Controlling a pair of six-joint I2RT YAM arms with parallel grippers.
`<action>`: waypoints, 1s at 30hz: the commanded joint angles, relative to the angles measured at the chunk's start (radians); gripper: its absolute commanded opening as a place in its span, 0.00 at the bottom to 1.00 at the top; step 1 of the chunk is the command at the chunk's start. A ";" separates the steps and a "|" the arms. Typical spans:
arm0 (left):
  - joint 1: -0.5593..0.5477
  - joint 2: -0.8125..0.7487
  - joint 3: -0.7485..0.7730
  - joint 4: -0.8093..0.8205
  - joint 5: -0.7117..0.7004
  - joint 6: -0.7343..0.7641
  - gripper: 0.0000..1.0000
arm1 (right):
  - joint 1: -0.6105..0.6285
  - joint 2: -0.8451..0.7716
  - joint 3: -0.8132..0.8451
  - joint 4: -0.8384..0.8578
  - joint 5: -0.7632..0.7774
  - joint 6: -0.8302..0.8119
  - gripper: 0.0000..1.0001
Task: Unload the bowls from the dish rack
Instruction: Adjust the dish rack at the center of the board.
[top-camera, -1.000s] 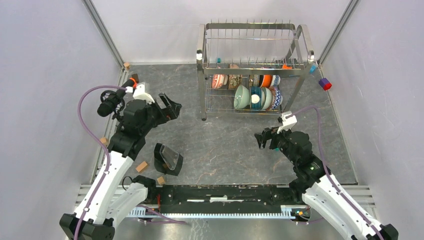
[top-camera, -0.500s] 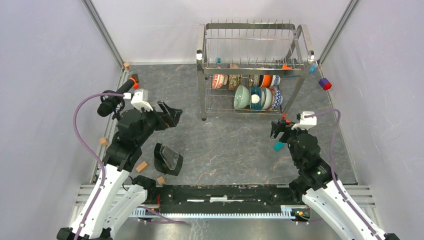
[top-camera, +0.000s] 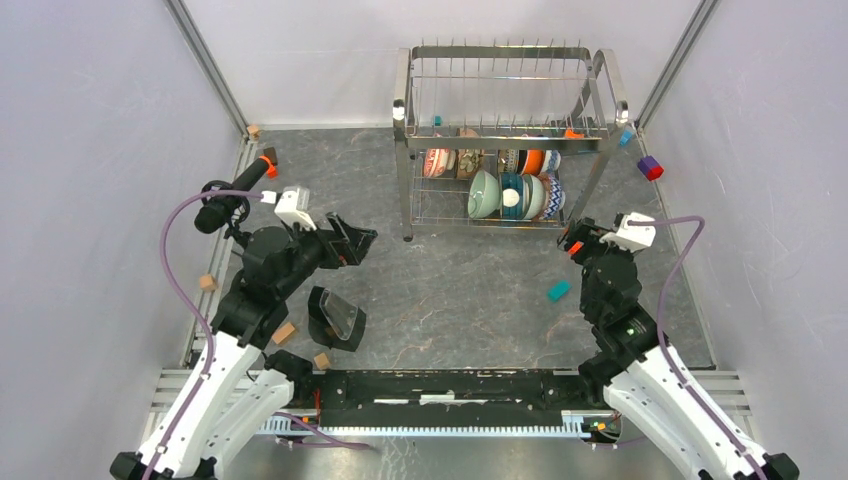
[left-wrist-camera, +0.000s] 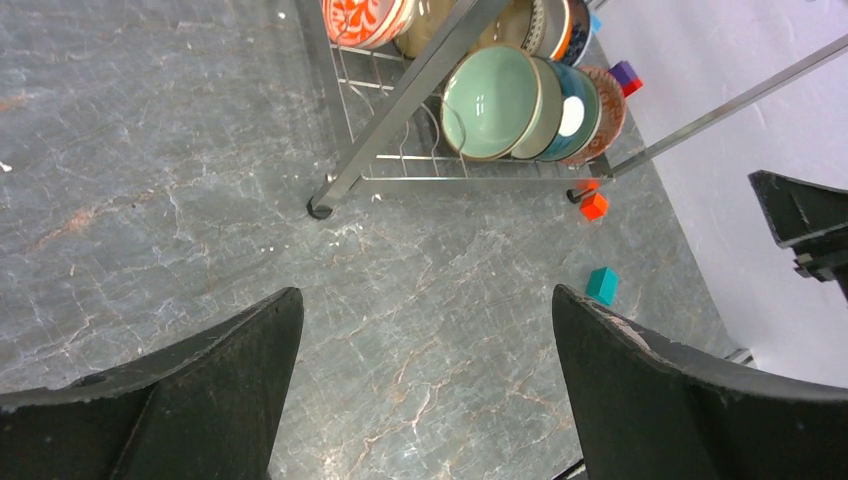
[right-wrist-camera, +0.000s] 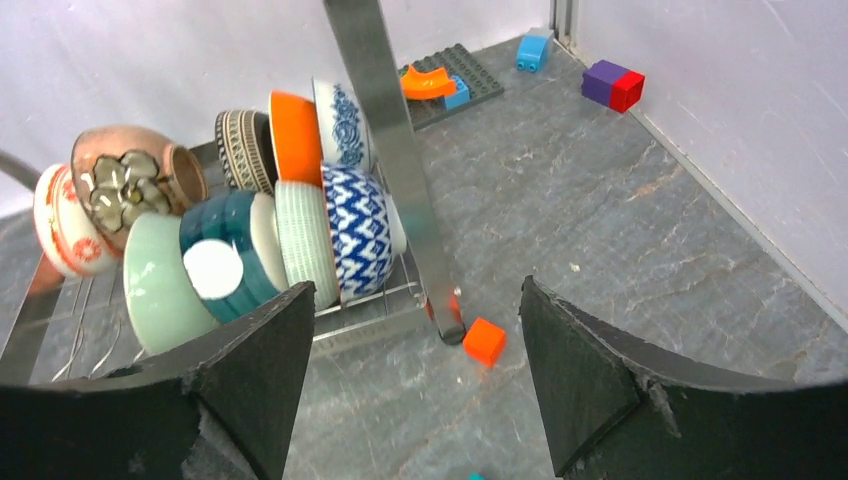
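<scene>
The dish rack (top-camera: 505, 143) stands at the back of the table, with several bowls on edge in its lower tier. Among them are a pale green bowl (top-camera: 484, 194), an orange bowl (top-camera: 533, 161) and a red-patterned bowl (top-camera: 436, 162). My left gripper (top-camera: 352, 232) hangs open left of the rack, with only bare table between its fingers (left-wrist-camera: 425, 295). My right gripper (top-camera: 580, 235) is open near the rack's right front leg (right-wrist-camera: 385, 130). It faces the blue-and-white bowl (right-wrist-camera: 358, 225) and the pale green bowl (right-wrist-camera: 155, 280), and holds nothing.
An orange block (right-wrist-camera: 485, 341) lies by the rack's foot and a teal block (top-camera: 558, 291) lies beside the right arm. A black holder (top-camera: 335, 318) and small wooden blocks (top-camera: 284, 332) lie near the left arm. A purple-red block (top-camera: 650, 167) sits by the right wall.
My right gripper has swung right and forward to the rack's right front leg, its jaws narrowing a little. My left gripper has shifted slightly right.
</scene>
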 joint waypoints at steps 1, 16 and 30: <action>-0.002 -0.051 -0.002 0.054 -0.016 0.021 1.00 | -0.099 0.102 0.040 0.194 -0.060 -0.003 0.80; -0.003 -0.086 -0.018 0.073 0.007 0.020 1.00 | -0.260 0.376 0.056 0.471 -0.245 -0.012 0.77; -0.004 -0.086 -0.022 0.078 0.018 0.016 1.00 | -0.298 0.507 0.144 0.452 -0.331 -0.010 0.42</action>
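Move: Some 11 cm ahead of the right hand and 2 cm to its right, at its own height, stands the dish rack's near right post. The orange block lies at that post's foot, about 9 cm ahead, 5 cm right and 20 cm below the hand; the zigzag bowl sits roughly 18 cm ahead, 3 cm left and 10 cm lower. From the left hand the post is about 14 cm ahead and 54 cm to the right, slightly lower. Reaching forward about 10 cm at nearly constant height, the right hand goes to the rack's near right post, veering 2 to 3 cm right early on and easing back about half of that. Its open fingers come around the post and, late in the reach, close to about half open, one on either side of it. The left hand, empty and wide open, lifts about 2 cm and then stays. ##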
